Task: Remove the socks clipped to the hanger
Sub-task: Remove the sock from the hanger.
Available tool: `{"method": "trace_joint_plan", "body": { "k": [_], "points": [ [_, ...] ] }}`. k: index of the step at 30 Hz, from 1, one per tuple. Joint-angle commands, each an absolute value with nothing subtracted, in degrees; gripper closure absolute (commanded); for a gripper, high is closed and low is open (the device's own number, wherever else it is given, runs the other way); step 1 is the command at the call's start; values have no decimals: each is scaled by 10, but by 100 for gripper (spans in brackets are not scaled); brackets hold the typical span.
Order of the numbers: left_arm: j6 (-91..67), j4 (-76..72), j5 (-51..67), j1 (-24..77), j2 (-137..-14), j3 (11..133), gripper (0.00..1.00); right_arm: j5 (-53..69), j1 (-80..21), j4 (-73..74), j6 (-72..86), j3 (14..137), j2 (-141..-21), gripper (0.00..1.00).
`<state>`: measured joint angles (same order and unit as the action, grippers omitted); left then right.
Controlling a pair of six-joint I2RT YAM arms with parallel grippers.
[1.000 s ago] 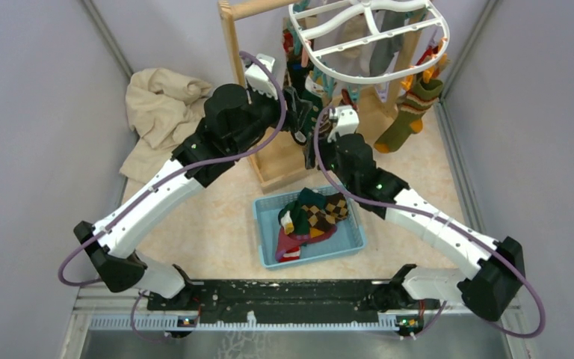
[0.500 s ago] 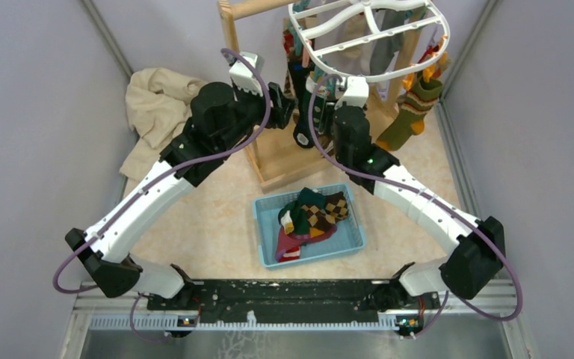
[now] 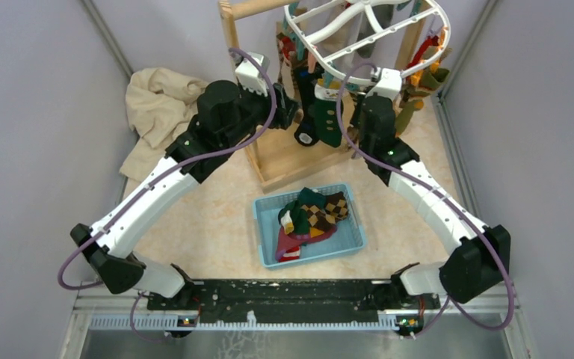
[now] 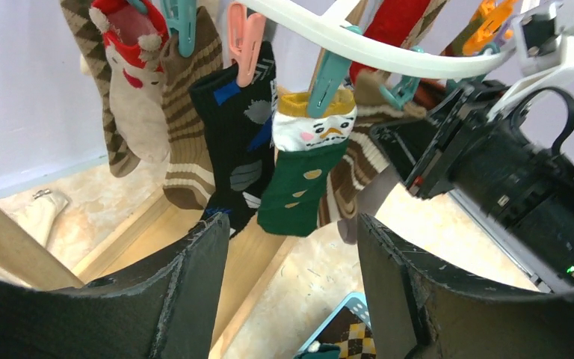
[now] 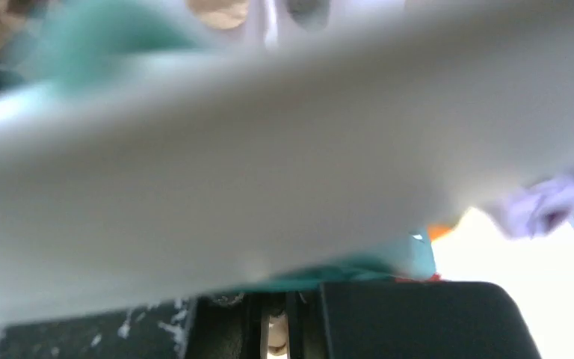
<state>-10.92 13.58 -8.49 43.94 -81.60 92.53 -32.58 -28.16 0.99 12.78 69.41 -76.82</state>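
The white oval hanger hangs at the back with socks clipped round its rim. In the left wrist view a green snowman sock hangs from a teal clip, beside a black sock and a brown striped sock. My left gripper is open to the left of the green sock, its jaws apart and not touching it. My right gripper reaches up under the rim. Its jaws stand close together against the blurred white hanger and a teal clip.
A blue basket with several loose socks sits in the middle of the table. The wooden stand and its base are behind the left gripper. A beige cloth lies at the back left.
My right gripper rose, moved right under the hanger rim and closed. The hanger swung, carrying the right-hand socks back. My left gripper shifted slightly and stayed open.
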Motion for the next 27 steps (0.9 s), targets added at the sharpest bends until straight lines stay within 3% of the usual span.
{"method": "trace_joint_plan", "body": {
  "k": [1,11,27],
  "points": [
    [-115,129,-45,436,-833,949,31,-301,-243,-1,148,688,-726,91],
    [-139,44,82,437,-907,982,31,-271,-230,18,148,681,-706,90],
    [-72,-30,147,424,-997,1037,28,-238,-213,38,156,674,-689,90]
  ]
}}
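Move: The teal clip on the brown striped sock is about 15 cm to the left hand's right, some 5 cm farther ahead and about level with it. Nearer stands the green snowman sock, roughly 8 cm to the right, 6 cm ahead and 3 cm lower. The black sock hangs about 9 cm ahead, 4 cm to the right and 3 cm lower. From the right hand, already shut on the striped sock, the teal clip is about 3 cm above and 1 cm left. Bring the open left gripper about 10 cm to the right, easing slightly forward, in front of the snowman sock and towards the teal clip, while turning it clockwise some 20 degrees to face the clip; keep its fingers wide. With the right gripper keep the pinch on the striped sock, draw it about 3 cm to the right at the start, then hold it there. ##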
